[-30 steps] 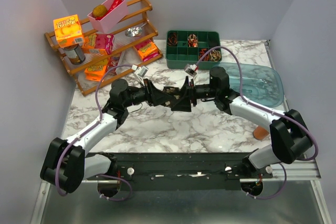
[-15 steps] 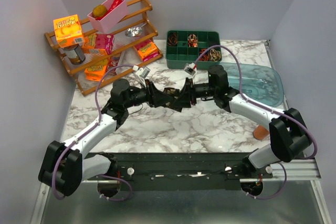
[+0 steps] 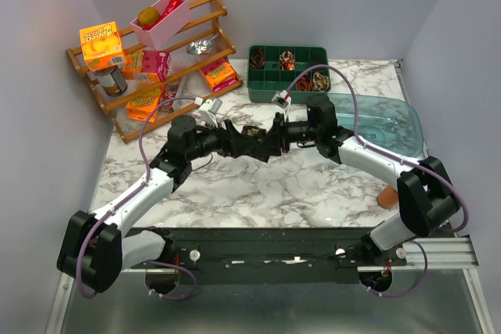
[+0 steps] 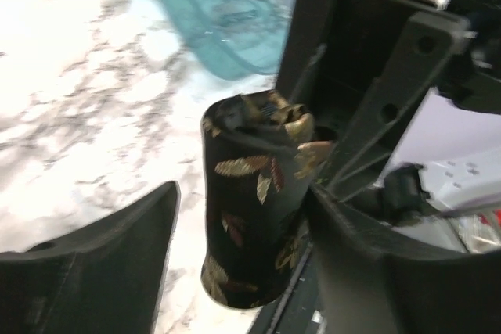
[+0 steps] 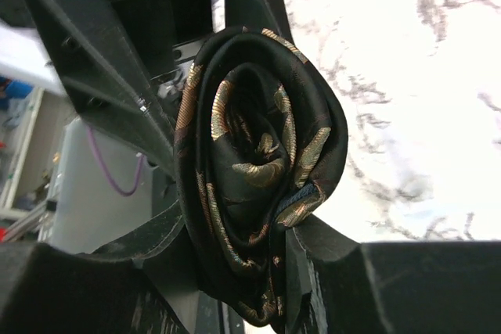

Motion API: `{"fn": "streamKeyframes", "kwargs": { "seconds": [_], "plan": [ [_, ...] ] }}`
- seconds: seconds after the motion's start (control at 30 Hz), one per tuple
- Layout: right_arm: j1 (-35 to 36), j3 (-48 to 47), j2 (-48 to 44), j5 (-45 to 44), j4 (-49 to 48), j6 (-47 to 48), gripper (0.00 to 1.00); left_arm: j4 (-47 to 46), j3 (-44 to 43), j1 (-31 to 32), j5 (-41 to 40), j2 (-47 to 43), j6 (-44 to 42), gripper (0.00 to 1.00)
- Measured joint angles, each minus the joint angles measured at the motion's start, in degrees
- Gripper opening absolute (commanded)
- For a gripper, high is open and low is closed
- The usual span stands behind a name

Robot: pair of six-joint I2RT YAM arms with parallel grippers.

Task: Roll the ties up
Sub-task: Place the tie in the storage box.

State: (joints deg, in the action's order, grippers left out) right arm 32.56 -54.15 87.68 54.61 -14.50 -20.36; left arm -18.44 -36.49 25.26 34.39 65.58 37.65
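A rolled tie (image 3: 255,139) of black fabric with gold and red leaves hangs above the table's middle, where the two grippers meet. My right gripper (image 5: 246,234) is shut on the tie (image 5: 258,162), whose spiral end faces its camera. My left gripper (image 4: 241,220) stands open around the same tie (image 4: 254,201): there is a clear gap on its left side, while its right finger (image 4: 368,271) lies close against the fabric. In the top view the left gripper (image 3: 238,137) and the right gripper (image 3: 272,141) face each other. More rolled ties (image 3: 286,58) lie in a green tray (image 3: 268,92).
A clear teal tub (image 3: 387,124) lies at the right beside the right arm. A wooden rack (image 3: 174,93) with boxes, a can and a pink bin stands at the back left. A small orange object (image 3: 387,198) sits near the right arm's base.
The right gripper has closed on the rolled tie and the left gripper has opened off it. Both wrists have shifted slightly away from the bases.
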Motion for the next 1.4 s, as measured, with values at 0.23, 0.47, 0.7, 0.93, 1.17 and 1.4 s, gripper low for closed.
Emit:
{"fn": "streamKeyframes", "kwargs": {
  "seconds": [0.23, 0.47, 0.7, 0.93, 1.17, 1.4],
  "plan": [
    [0.0, -7.0, 2.6, -11.8, 3.0, 0.0, 0.01, 16.9, -8.8, 0.4, -23.1, -2.2, -1.5, 0.99],
    [-1.4, -19.4, 8.2, -33.3, 7.1, 1.1, 0.01, 28.8, -12.6, 0.2, -42.1, -3.8, -2.2, 0.99],
    [-3.9, -38.1, 22.4, -54.4, 8.6, 5.1, 0.01, 31.5, -8.1, 0.3, -44.9, -5.4, -2.7, 0.99],
    [-4.1, -58.6, 40.0, -69.0, 11.6, 6.4, 0.01, 31.4, -5.6, 0.3, -44.9, -6.6, -3.4, 0.99],
    [-4.1, -71.0, 52.4, -75.1, 16.5, 5.6, 0.01, 31.3, -5.4, 0.3, -44.5, -6.8, -4.3, 0.99],
    [-4.5, -73.3, 52.8, -75.1, 23.7, 3.4, 0.01, 31.4, -5.4, 0.3, -44.0, -6.8, -4.9, 0.99]
  ]
}}
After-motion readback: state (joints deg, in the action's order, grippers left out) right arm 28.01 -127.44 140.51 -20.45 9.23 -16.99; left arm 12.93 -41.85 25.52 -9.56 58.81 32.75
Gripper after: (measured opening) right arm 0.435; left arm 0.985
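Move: The rolled tie is already in the right gripper, with the left fingers opening around it. The green storage box has its middle some 35 cm ahead of the right hand, 10 cm to its right and 17 cm lower. Just left of the box, an orange snack box stands 32 cm ahead of that hand and 15 cm to its left; the blue tub lies 17 cm ahead and 37 cm right, on the table. From the left hand, the storage box is roughly 34 cm ahead, 12 cm right and 18 cm below. The rolled tie, kept pinched in the right fingers, is swept about 38 cm forward to above the storage box, rising 5 cm on the way and sinking some 10 cm near the end, while the wrist swings about 75 degrees clockwise from pointing left to forward. The left hand spreads wide, clears the roll forward and left by 12 cm, turns counter-clockwise, then sinks. ##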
